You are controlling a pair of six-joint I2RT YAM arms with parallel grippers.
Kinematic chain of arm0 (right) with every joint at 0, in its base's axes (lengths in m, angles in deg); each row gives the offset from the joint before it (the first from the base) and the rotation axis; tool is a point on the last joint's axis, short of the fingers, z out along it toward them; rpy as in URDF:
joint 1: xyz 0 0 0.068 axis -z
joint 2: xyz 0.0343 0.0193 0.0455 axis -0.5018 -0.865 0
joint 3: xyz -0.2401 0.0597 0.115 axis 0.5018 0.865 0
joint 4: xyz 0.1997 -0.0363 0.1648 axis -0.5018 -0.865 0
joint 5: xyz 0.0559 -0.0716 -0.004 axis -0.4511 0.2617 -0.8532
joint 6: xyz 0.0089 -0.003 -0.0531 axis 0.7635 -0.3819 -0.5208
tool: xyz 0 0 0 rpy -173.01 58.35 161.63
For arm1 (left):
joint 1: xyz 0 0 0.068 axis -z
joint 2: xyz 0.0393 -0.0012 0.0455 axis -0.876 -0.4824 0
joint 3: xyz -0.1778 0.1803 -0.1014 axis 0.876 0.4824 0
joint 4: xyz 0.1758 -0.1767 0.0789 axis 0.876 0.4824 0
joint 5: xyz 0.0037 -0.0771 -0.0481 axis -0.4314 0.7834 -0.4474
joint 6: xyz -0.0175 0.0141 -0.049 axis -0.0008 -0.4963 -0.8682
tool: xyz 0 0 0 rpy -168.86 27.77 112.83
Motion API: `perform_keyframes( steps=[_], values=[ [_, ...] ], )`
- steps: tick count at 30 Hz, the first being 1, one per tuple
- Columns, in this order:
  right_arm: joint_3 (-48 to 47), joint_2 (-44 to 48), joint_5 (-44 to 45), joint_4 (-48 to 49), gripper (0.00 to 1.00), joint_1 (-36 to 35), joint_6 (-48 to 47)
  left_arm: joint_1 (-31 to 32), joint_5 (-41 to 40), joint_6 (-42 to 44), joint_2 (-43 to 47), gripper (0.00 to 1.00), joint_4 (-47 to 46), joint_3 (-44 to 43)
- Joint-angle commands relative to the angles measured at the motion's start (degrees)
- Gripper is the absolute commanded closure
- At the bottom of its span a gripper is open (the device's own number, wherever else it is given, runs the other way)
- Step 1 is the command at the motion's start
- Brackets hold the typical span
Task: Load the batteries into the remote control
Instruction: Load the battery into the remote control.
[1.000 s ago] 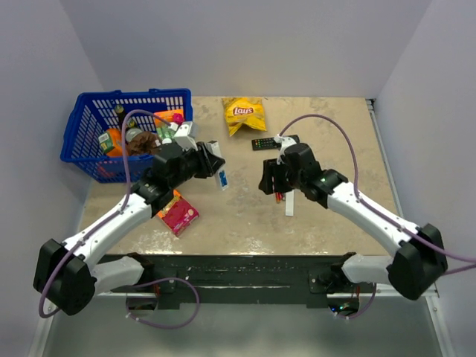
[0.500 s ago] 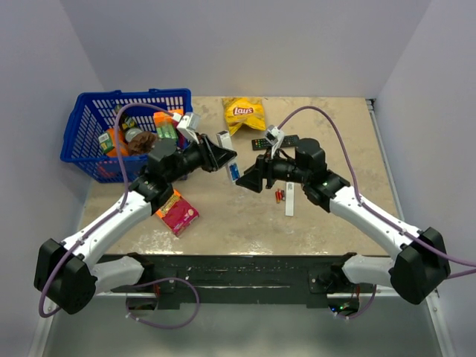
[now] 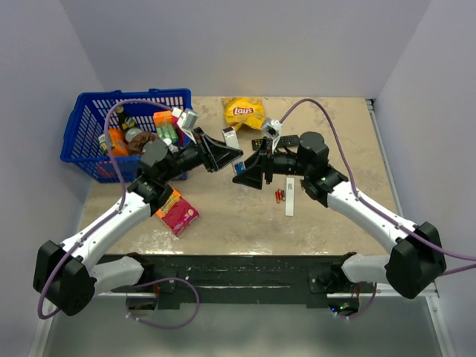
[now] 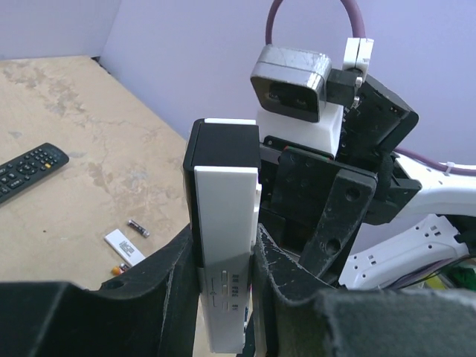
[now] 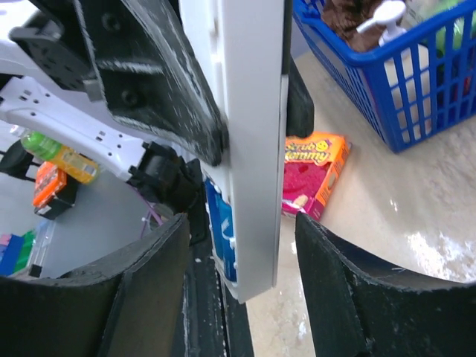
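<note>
My left gripper (image 3: pixel 225 155) is shut on the white remote control (image 3: pixel 230 137) and holds it off the table, gripped by its long sides (image 4: pixel 223 223). Blue batteries (image 5: pixel 223 238) sit in its open back at the lower end (image 3: pixel 239 168). My right gripper (image 3: pixel 249 175) is open and straddles that end of the remote control (image 5: pixel 256 149), with a gap on each side. The white back strip (image 3: pixel 289 199) lies on the table beside small red and orange batteries (image 3: pixel 280 195). In the left wrist view the strip (image 4: pixel 124 248) shows with a small dark cylinder (image 4: pixel 138 227) next to it.
A black remote (image 3: pixel 271 141) and a yellow Lay's bag (image 3: pixel 244 113) lie at the back. A blue basket (image 3: pixel 82 123) full of groceries stands at the back left. A pink box (image 3: pixel 177 211) lies under my left arm.
My left gripper carried the remote control up and to the right. My right gripper swung from pointing down near the strip to lying sideways around the remote control's end.
</note>
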Motion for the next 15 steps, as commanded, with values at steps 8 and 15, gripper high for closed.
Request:
perform_keyframes(
  steps=[8, 15],
  values=[
    [-4.86, -2.06, -4.57, 11.93, 0.52, 0.87, 7.02, 0.17, 3.73, -1.31, 1.88, 1.00, -7.05, 0.37],
    [-3.81, -3.21, -5.97, 13.86, 0.89, 0.78, 7.98, 0.17, 4.43, -2.01, 2.41, 1.00, -8.28, 0.54]
  ],
)
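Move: Just beyond the right hand's open fingers hangs the white remote control, its middle about 3 cm ahead, 2 cm left and 5 cm higher; its lower, battery-filled end already lies between those fingers. The left hand already grips the remote with its middle almost at the pads, about 1 cm below. On the table some 22 cm beneath the right hand, the red batteries lie about 13 cm right and 2 cm ahead, and the white cover about 4 cm farther right of them. Rising about 3.5 cm alongside the lower half of the remote, the right hand tips its fingers up a little, then nearly stops and closes them front to back on the remote's battery end, pinching it with one finger over the battery side. The left hand keeps its hold, easing back some 1.5 cm and up about 1 cm. ##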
